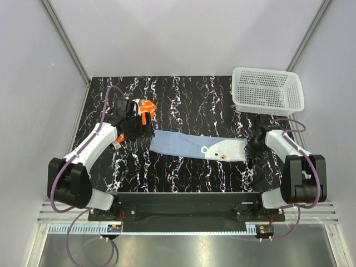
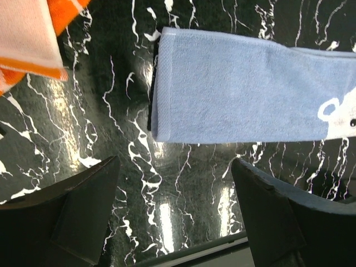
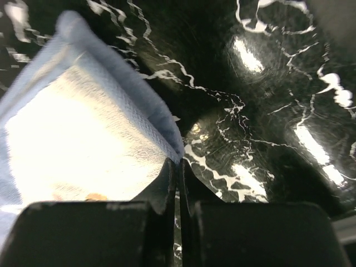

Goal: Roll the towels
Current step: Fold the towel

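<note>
The light blue towel [image 1: 178, 143] lies flat as a long strip across the middle of the marble table, its right end showing a white printed patch. My right gripper [image 1: 248, 149] sits at that right end. In the right wrist view its jaws [image 3: 178, 162] are pressed together, with the corner of the blue towel [image 3: 83, 128] pinched at their tips. The orange towel [image 1: 147, 107] is bunched at the back left, beside my left wrist. My left gripper [image 2: 175, 189] hovers open just off the blue towel's left end [image 2: 239, 94], nothing between its fingers. The orange towel [image 2: 33, 39] shows at the upper left of that view.
A white mesh basket [image 1: 268, 89] stands at the table's back right corner, behind the right arm. Grey walls close in the table on the left, right and back.
</note>
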Available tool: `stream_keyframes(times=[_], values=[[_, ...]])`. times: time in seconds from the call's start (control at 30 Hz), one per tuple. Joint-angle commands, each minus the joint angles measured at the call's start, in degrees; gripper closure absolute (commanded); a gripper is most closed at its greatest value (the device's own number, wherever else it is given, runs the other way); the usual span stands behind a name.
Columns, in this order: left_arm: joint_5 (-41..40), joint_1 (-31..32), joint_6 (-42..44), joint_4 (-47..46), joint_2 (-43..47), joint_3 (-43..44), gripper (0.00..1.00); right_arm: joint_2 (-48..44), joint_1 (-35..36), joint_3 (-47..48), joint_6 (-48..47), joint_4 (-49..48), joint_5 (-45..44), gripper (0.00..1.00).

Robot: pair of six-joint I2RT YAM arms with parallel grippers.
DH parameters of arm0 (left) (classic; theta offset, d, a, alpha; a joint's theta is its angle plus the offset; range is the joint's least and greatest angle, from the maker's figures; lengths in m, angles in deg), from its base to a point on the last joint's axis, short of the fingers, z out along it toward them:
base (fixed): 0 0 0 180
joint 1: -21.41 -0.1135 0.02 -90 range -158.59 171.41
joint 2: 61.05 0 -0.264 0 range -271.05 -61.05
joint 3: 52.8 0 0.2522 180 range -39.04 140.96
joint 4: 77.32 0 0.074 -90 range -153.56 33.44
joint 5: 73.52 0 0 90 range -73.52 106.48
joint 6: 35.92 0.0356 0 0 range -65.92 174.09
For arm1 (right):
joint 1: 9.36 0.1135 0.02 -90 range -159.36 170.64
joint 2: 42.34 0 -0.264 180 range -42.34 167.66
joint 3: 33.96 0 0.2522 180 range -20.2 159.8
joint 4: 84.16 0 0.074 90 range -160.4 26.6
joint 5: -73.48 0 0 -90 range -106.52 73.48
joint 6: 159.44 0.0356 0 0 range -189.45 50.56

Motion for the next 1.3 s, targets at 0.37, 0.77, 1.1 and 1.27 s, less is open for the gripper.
stream_keyframes(times=[0.37,0.77,1.1,1.27], values=[[5.6,0.2,-0.1,-3.6,9.5,-9.7,0.13,6.2,17.5,27.2,-2.4,15.5,-8.8,1.00],[6.4,-3.7,-2.2,-5.2,11.5,-10.6,0.12,21.0,34.9,52.5,-1.6,18.6,-4.1,1.00],[5.1,-5.9,-2.7,-5.1,13.0,-10.9,0.12,31.4,42.5,65.1,0.3,17.8,-1.7,1.00],[4.3,-6.0,-2.7,-4.9,13.6,-10.9,0.12,35.4,44.8,69.8,0.8,18.3,-1.3,1.00]])
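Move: The right hand holds the right edge of the folded blue towel low over the table. The towel's left end, towards which this edge goes, lies about 44 cm to that hand's left and 6 cm ahead. The orange towel is roughly 8 cm left of that end and 11 cm farther out, and the white basket some 30 cm ahead of the right hand and 10 cm right. From the left hand, the blue towel's left end is about 3 cm ahead, 2 cm right and 10 cm below. Leftward in a long arc, about 32 cm, the shut right hand carries the pinched towel edge up and over the table towards the towel's left end, first rising some 14 cm and reaching about 9 cm forward, then starting to sink, while the wrist turns some 40 degrees counter-clockwise. The left hand, wide open and empty, draws back a few centimetres and then shifts slightly left. ##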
